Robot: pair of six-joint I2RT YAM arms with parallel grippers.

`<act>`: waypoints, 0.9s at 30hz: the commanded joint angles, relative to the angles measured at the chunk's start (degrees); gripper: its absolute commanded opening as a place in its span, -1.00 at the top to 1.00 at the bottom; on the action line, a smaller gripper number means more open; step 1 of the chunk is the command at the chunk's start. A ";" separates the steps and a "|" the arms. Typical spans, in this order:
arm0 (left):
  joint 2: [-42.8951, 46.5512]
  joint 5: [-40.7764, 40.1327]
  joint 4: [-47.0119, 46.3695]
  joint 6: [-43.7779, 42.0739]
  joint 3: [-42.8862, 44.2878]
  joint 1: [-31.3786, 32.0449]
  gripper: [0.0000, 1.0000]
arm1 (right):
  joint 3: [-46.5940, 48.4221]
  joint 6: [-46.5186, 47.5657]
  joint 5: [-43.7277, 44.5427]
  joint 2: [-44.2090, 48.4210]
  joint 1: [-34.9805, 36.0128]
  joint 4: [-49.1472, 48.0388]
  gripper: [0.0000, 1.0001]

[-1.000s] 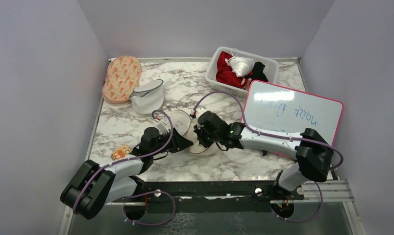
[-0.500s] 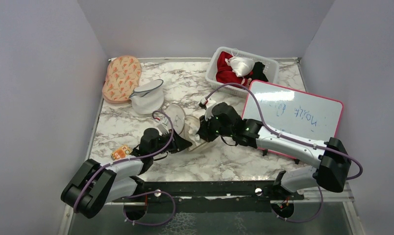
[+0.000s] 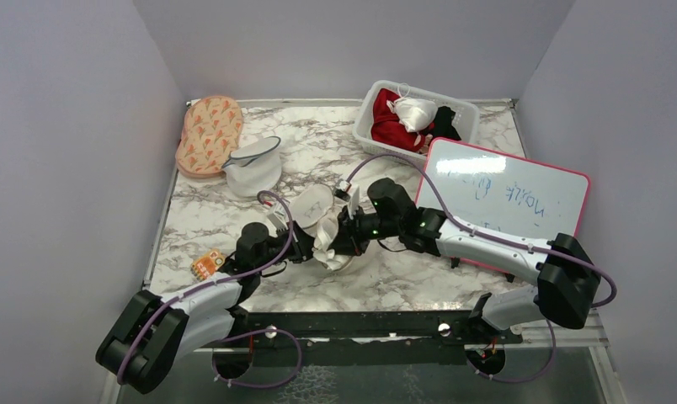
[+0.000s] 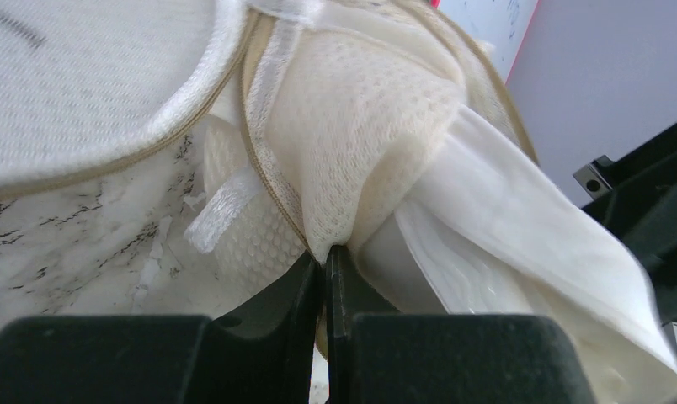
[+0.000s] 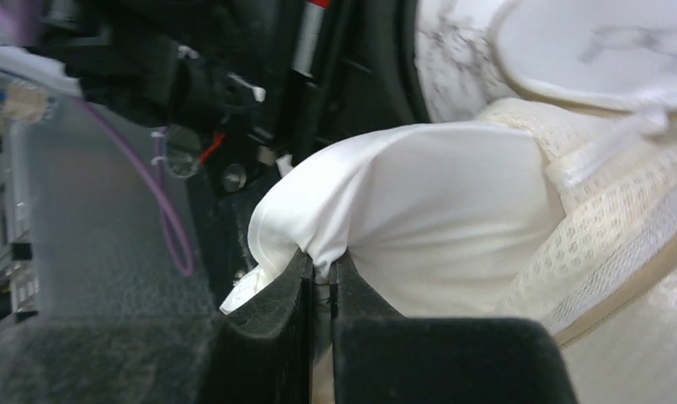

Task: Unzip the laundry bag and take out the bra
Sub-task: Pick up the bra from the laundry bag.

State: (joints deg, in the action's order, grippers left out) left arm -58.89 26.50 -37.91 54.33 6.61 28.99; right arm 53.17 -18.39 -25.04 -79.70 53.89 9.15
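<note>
The cream laundry bag [image 3: 311, 204] lies open at mid-table, its round lid tilted up. In the left wrist view the lid [image 4: 82, 76] is at upper left and the bag's mesh wall [image 4: 360, 126] bunches in the middle. My left gripper [image 3: 308, 249] [image 4: 327, 252] is shut on that mesh edge. The white bra [image 3: 327, 240] [image 4: 503, 219] comes out of the bag as smooth fabric. My right gripper [image 3: 345, 239] [image 5: 320, 268] is shut on a fold of the bra [image 5: 419, 210], with the bag's mesh [image 5: 621, 236] to its right.
An orange-patterned pouch [image 3: 209, 133] and a white-and-grey pouch [image 3: 253, 168] lie at back left. A white basket [image 3: 367, 114] with a red garment [image 3: 390, 126] stands at the back. A whiteboard [image 3: 503, 198] lies at right. A small orange item [image 3: 205, 265] lies near the left arm.
The right gripper lifted and pulled white fabric out of the bag, and still holds it raised. The bag's lid tipped up. The left gripper closed on the bag's mesh edge.
</note>
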 commanded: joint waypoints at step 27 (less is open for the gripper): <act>6.36 1.23 8.60 1.14 2.44 0.27 1.00 | 6.21 -11.77 24.47 2.71 -0.29 -26.72 0.99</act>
State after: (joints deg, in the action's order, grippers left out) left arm -54.39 28.75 -32.67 57.06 6.96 29.02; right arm 52.80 -36.45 -9.72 -78.61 53.91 -24.14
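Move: The right hand already has the bra bunched in its shut fingers. The laundry bag's body lies about 2 cm back from this hand, 3 cm to its right and 9 cm below; its folded-back lid is roughly 11 cm ahead, 5 cm to the left and 12 cm down. The basket is some 34 cm ahead and 22 cm to the right. The left hand still pinches the bag's rim, the body's middle about 7 cm to its right, level fore and aft, 4 cm below. Keeping its pinch on the bra, the right hand dips about 1 cm back as it starts up and left, then swings forward while still climbing, drawing the bra up out of the bag and towards a spot above the lid, some 12 cm higher, 7 cm forward and 4 cm left in all. Its left-pointing fingers tip upward by about 30 degrees and the hand turns some 20 degrees clockwise, while the closed left fingers hold the bag by the rim, easing back only about 1 cm. ##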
